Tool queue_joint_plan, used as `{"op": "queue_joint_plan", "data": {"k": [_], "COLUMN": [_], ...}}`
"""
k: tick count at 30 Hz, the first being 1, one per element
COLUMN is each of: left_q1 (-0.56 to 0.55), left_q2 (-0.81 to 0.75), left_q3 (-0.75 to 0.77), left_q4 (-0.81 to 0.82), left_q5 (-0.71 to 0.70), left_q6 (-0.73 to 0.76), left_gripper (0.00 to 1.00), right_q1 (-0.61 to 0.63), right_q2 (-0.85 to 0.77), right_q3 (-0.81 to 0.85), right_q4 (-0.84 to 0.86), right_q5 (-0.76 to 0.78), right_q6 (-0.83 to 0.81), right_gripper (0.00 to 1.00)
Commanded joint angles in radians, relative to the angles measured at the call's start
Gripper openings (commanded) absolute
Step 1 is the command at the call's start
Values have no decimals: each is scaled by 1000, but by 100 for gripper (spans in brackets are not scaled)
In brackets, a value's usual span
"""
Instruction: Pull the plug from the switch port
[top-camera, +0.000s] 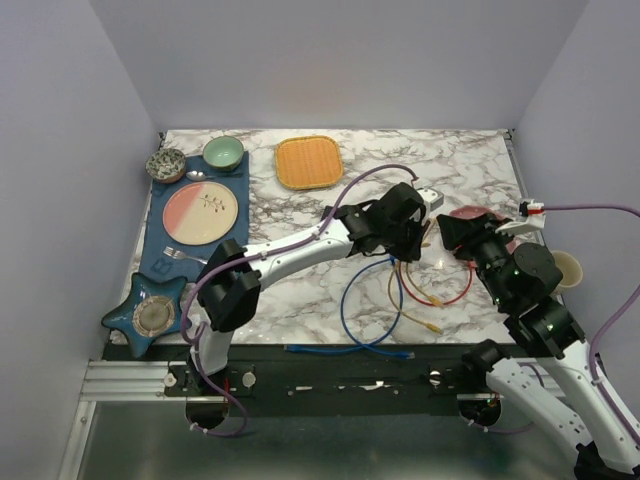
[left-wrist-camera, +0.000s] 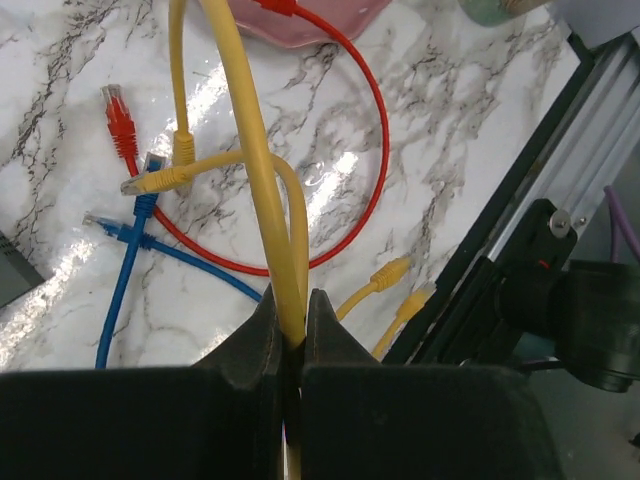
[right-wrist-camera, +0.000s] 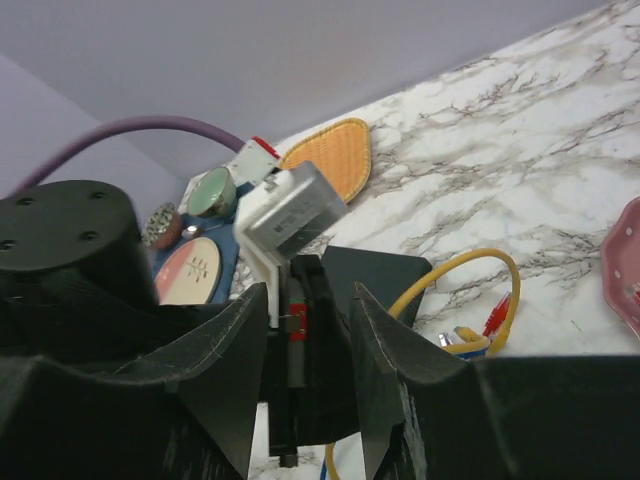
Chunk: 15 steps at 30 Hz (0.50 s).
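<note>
My left gripper (top-camera: 405, 235) (left-wrist-camera: 290, 320) is shut on a yellow cable (left-wrist-camera: 250, 130) above the table's middle. One strand rises out of the left wrist view. The other loops down to a yellow plug (left-wrist-camera: 150, 182) lying loose on the marble across a blue cable (left-wrist-camera: 125, 270). The switch (right-wrist-camera: 400, 275) shows as a flat black box behind the left wrist, and the yellow cable (right-wrist-camera: 470, 262) arcs beside it. No plug is seen in its ports. My right gripper (top-camera: 452, 235) (right-wrist-camera: 310, 295) hangs just right of the left one, open, with nothing pinched.
A red cable (left-wrist-camera: 370, 110) with its plug (left-wrist-camera: 118, 110) and two more yellow plugs (left-wrist-camera: 390, 272) lie on the marble. A pink plate (top-camera: 475, 215) sits behind the grippers, and an orange mat (top-camera: 309, 162) at the back. A blue placemat (top-camera: 165, 245) with dishes lies left, and a cup (top-camera: 568, 268) right.
</note>
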<state>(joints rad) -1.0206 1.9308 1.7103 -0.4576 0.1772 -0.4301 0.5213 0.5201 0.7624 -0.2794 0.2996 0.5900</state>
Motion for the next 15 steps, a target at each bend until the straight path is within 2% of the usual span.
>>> {"op": "queue_joint_plan", "data": {"k": [1, 3, 4, 5, 11, 13, 15], "left_q1": [13, 11, 11, 11, 20, 40, 59], "left_q2": [74, 73, 56, 44, -81, -145, -197], "left_q3": [78, 78, 74, 69, 23, -26, -114], "left_q4": [1, 3, 5, 13, 27, 28, 20], "left_q5": [58, 32, 16, -2, -169, -226, -352], "left_q6": [37, 40, 44, 47, 90, 67, 31], "left_gripper": [53, 77, 96, 99, 99, 99, 99], "right_q1": [-3, -3, -3, -3, -3, -3, -3], "right_q2": [15, 37, 43, 53, 77, 78, 78], "right_q3": [0, -5, -8, -9, -23, -28, -38], "right_q4": [-24, -26, -26, -26, -24, -20, -17], "right_q5": [41, 29, 27, 26, 36, 41, 45], "right_q6": [-7, -2, -1, 5, 13, 16, 21], "right_gripper": [46, 46, 46, 46, 46, 46, 46]}}
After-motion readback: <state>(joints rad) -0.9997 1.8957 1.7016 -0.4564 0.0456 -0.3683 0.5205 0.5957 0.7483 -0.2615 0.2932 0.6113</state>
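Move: The left gripper, with two yellow cables pinched in its fingers, hangs over the red cable's loop; the middle of that loop lies about 6 cm to its right, 1 cm back and 17 cm below. At the same depth, the blue plugs lie some 5 cm ahead and 5 cm left, the switch about 13 cm ahead and 16 cm left, and the pink plate 12 cm ahead and 20 cm right. From the right gripper the red loop is about 4 cm right, 2 cm back and 31 cm down. Open the left fingers from nearly shut to fully wide while the hand dips about 2.5 cm, letting the two yellow cables go over the red loop. Then turn upward some 4 cm, easing forward about 3 cm in all and a little left, towards the switch and clear of the cables. Meanwhile let the empty right gripper sink about 2 cm and ease slightly forward. ##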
